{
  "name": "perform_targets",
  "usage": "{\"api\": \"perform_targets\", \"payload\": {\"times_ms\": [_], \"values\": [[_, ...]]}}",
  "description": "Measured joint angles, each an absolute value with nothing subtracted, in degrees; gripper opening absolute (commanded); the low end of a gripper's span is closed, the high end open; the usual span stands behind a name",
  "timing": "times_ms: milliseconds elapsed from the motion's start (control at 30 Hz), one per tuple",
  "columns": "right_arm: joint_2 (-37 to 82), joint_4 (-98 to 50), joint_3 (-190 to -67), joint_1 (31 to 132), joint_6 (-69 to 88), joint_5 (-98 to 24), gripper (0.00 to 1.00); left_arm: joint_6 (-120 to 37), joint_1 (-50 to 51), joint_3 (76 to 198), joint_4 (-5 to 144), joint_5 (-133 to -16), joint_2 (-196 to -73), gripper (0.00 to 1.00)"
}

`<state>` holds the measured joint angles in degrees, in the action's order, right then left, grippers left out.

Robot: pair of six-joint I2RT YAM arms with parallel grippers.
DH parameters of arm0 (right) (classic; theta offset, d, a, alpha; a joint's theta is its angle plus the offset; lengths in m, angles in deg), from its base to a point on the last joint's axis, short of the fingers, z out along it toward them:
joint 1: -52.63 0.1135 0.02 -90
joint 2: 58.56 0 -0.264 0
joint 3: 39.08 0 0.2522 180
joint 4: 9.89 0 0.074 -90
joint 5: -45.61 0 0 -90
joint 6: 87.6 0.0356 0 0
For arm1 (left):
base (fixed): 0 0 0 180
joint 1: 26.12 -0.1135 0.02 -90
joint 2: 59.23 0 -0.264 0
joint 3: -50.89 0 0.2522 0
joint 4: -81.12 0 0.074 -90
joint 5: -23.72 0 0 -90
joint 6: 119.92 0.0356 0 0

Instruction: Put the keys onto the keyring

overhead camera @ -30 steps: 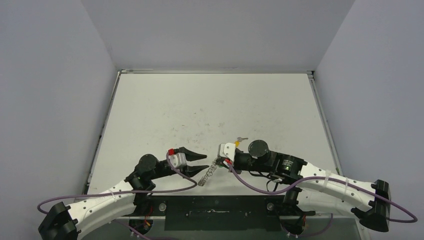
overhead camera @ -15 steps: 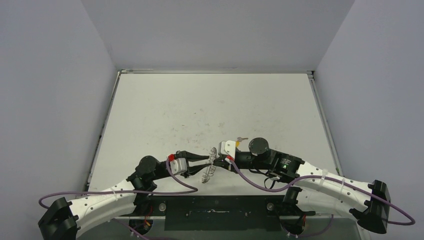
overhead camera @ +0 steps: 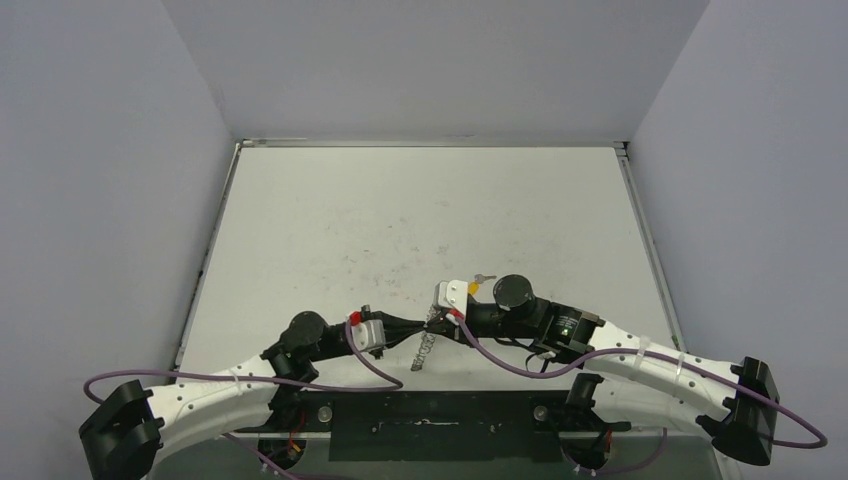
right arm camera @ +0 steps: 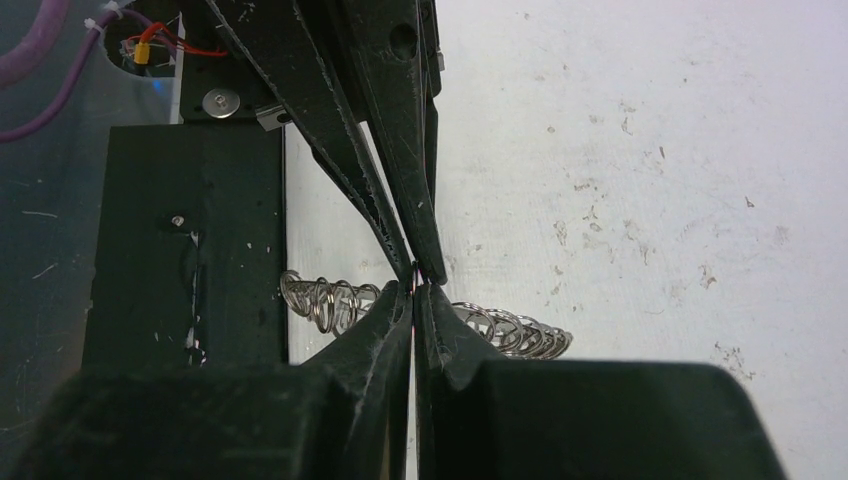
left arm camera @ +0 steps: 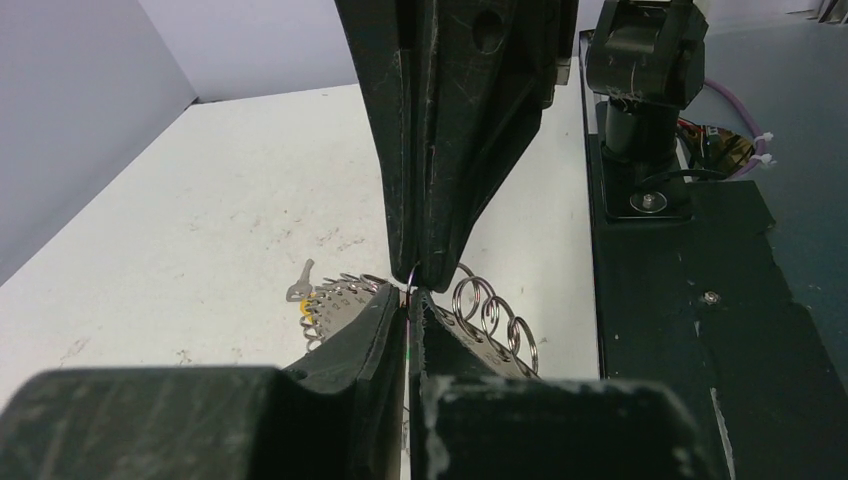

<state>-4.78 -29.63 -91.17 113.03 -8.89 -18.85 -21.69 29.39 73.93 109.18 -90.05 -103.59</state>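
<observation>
The keyring (overhead camera: 424,348) stands on edge near the table's front, held between both grippers. My left gripper (overhead camera: 414,326) is shut on a thin wire loop at the keyring's rim. My right gripper (overhead camera: 436,320) meets it tip to tip and is shut on the same rim. The left wrist view shows my left gripper (left arm camera: 411,293) with the keyring's disc (left arm camera: 335,302) to its left. In the right wrist view my right gripper (right arm camera: 414,290) has keyring loops (right arm camera: 515,328) on both sides. One key with a yellow head (overhead camera: 475,286) (left arm camera: 298,290) lies on the table behind the keyring, apart from it.
A black base plate (overhead camera: 430,425) runs along the table's near edge just under the keyring. Purple cables (overhead camera: 380,378) loop off both arms. The white table (overhead camera: 420,220) stretches back to grey walls, with raised rims at left and right.
My left gripper moved right to the keyring and shut on its rim. The right gripper tilted the keyring up more on edge and kept its hold.
</observation>
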Motion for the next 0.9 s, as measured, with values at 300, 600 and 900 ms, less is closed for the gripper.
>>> {"api": "perform_targets", "payload": {"times_ms": [300,600,900], "values": [[-4.8,-29.6,-90.4,113.0,-8.7,-19.5,0.37,-20.3,30.6,74.9,105.5,-87.9,-103.2,0.0],[-13.0,-23.0,-89.9,112.0,-4.6,-27.2,0.9,-19.6,31.2,74.5,101.6,-84.8,-99.5,0.0],[-12.7,-21.9,-89.9,110.1,2.5,-36.0,1.0,-17.4,31.5,72.0,100.7,-84.3,-95.1,0.0]]}}
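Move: Right at the fingertips of both hands, which meet nose to nose, the keyring is pinched near its top and hangs about 7 cm below them at its middle. The yellow key, still off the ring, lies on the table about 17 cm ahead of the right hand, some 11 cm to its right and about 18 cm down. From the left hand it lies some 17 cm ahead, 12 cm right and 18 cm below. Opening wide after a short hold, the right fingers let go of the keyring; that hand pulls off it forward and up, about 5 cm each way, and a little to the right, over towards the yellow key's side, tipping its fingertips up and swinging some 20 degrees clockwise. The left fingers stay pinched on the keyring, sinking about 1 cm and easing left. ##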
